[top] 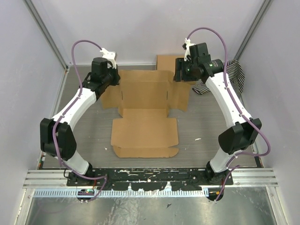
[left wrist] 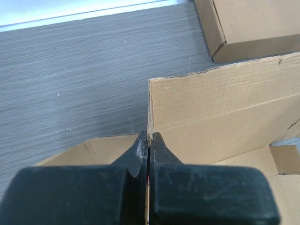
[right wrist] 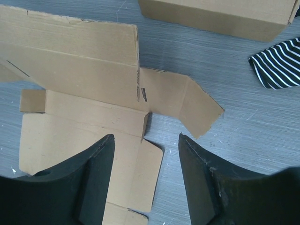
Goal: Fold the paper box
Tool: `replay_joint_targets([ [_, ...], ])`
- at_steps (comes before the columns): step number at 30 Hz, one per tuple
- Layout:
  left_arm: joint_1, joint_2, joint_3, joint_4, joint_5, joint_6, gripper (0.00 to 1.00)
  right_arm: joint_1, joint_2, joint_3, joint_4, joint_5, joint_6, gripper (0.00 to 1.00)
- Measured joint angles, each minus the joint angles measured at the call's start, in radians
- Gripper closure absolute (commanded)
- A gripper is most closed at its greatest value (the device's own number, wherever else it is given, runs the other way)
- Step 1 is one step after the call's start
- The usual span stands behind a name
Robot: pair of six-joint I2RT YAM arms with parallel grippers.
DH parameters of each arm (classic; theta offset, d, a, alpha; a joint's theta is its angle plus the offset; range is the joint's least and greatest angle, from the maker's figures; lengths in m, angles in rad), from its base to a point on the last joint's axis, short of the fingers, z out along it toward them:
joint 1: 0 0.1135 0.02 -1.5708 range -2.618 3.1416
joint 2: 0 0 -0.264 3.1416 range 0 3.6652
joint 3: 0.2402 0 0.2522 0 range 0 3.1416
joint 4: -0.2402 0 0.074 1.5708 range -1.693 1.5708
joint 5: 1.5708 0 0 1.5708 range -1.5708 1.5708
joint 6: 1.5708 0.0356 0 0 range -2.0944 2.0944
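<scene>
The paper box [top: 145,122] lies mostly flat in the middle of the table, a brown die-cut sheet with flaps spread out. Its far panel [left wrist: 225,112] stands raised on edge. My left gripper [left wrist: 149,138] is shut on the left end of that raised cardboard, whose thin edge shows between the jaws; from above, the left gripper [top: 111,77] sits at the sheet's far left corner. My right gripper [right wrist: 145,137] hangs open above the right side flap [right wrist: 187,105], touching nothing. In the top view the right gripper [top: 180,75] hovers over the far right corner.
A second, ready-made brown box [top: 166,61] rests against the back wall, just behind the sheet [right wrist: 220,14]. A black-and-white striped cloth [top: 234,75] lies at the back right beside the right arm. Bare grey tabletop [left wrist: 70,84] stretches to the left.
</scene>
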Motion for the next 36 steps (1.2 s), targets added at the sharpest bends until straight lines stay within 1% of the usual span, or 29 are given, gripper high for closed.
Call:
replay_joint_targets([
  [10,-0.001,-0.043,-0.013,0.054,0.038,0.018,1.00,-0.005,0.042,0.111,-0.037,-0.049,0.000,0.37],
  [19,-0.004,-0.057,-0.013,0.062,0.080,0.024,1.00,-0.044,0.161,0.212,-0.070,-0.059,0.005,0.38],
  [21,-0.006,-0.062,-0.013,0.064,0.085,0.025,1.00,-0.058,0.188,0.225,-0.073,-0.066,0.006,0.40],
  [26,-0.010,-0.072,-0.013,0.071,0.101,0.027,1.00,-0.092,0.243,0.238,-0.076,-0.113,0.015,0.49],
  [29,-0.010,-0.074,-0.013,0.071,0.106,0.032,1.00,-0.104,0.253,0.238,-0.076,-0.147,0.020,0.54],
  [36,-0.013,-0.074,-0.013,0.072,0.124,0.037,1.00,-0.105,0.271,0.288,-0.075,-0.240,0.028,0.62],
])
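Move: My left fingers already pinch the raised panel's upper left corner; its free right corner lies about 23 cm to their right and level ahead. From my open right hand that corner is some 6 cm ahead, 3 cm left and 4 cm lower. The right side flap hangs about 6 cm ahead of my right hand, 1 cm right and 18 cm below; the shut carton is roughly 18 cm ahead, 1 cm right and 24 cm below. Keeping its pinch, my left hand lifts the panel's corner about 4.5 cm, drawing it a little to the right as the fingers tip up and turn slightly clockwise. My right hand rises a touch, then reaches some 5 cm forward while dipping onto the free right corner, rises slightly again and rolls its left side up about 10 degrees, partly closing its fingers around the edge without shutting. ##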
